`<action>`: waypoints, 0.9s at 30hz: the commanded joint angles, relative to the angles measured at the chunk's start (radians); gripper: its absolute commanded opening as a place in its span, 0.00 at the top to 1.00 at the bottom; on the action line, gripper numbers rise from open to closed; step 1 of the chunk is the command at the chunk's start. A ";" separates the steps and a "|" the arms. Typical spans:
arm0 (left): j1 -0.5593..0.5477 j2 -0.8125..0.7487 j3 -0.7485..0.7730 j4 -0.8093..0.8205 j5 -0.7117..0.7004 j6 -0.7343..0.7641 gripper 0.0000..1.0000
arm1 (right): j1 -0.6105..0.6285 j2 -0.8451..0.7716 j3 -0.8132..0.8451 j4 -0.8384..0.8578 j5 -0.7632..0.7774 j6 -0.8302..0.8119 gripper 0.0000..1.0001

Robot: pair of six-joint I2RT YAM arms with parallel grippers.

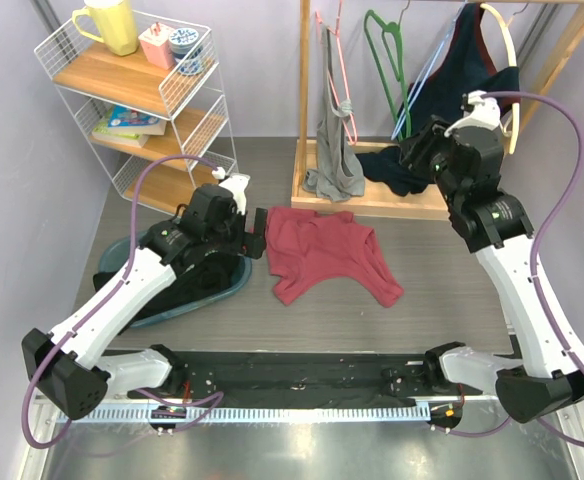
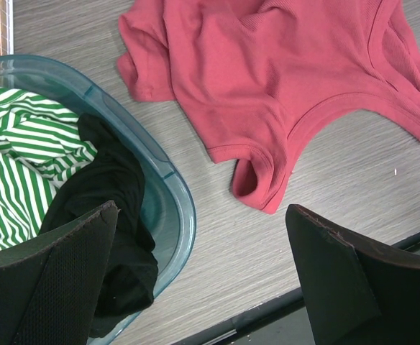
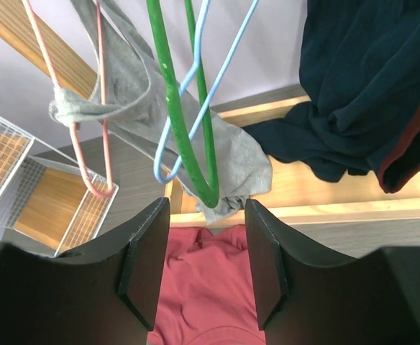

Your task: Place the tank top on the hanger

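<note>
The maroon tank top [image 1: 322, 255] lies crumpled on the table; it also fills the top of the left wrist view [image 2: 282, 65] and shows below the right jaws [image 3: 206, 287]. The thin light-blue hanger [image 3: 157, 167] hangs on the rack [image 1: 419, 85], crossed by a green hanger. My left gripper [image 1: 257, 232] [image 2: 203, 215] is open beside the top's left edge, over bare table and a basin rim. My right gripper [image 1: 412, 155] [image 3: 207, 208] is raised near the rack, open, nothing between its jaws. The hangers' lower ends hang just ahead of it.
A teal basin [image 2: 174, 215] holds a green-striped and a black garment. The wooden rack carries a green hanger [image 3: 168, 93], a pink hanger [image 3: 103, 122], a grey garment [image 3: 231, 151] and a navy garment [image 3: 361, 86]. A wire shelf [image 1: 142, 100] stands back left.
</note>
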 commanded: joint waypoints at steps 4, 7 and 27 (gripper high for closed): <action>-0.001 -0.027 -0.001 0.022 0.011 0.005 0.00 | 0.004 0.009 0.197 -0.013 0.093 0.011 0.47; -0.001 -0.030 0.000 0.022 0.011 0.005 0.00 | 0.001 0.079 0.292 -0.019 0.126 0.019 0.47; -0.001 -0.035 -0.004 0.020 0.029 -0.007 0.00 | -0.166 0.417 0.483 0.038 -0.002 0.065 0.51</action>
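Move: The blue hanger hangs edge-on, its middle about 14 cm ahead of the right hand, 4 cm to its right and 6 cm above. Also from the right hand, the green hanger is roughly 13 cm ahead, 3 cm left and 5 cm above; the navy tank top is about 13 cm ahead and 12 cm right, near its height. From the left hand, the blue hanger lies some 25 cm ahead, 42 cm right and 24 cm above. The blue hanger is approached by the right hand in a quick arch: it climbs steeply by about 11 cm, then reaches forward and sinks most of the way again, drifting right towards the navy tank top and ending some 11 cm farther out. The wrist turns about 10 degrees clockwise, and the fingers stay half open on either side of the blue hanger's bars. ##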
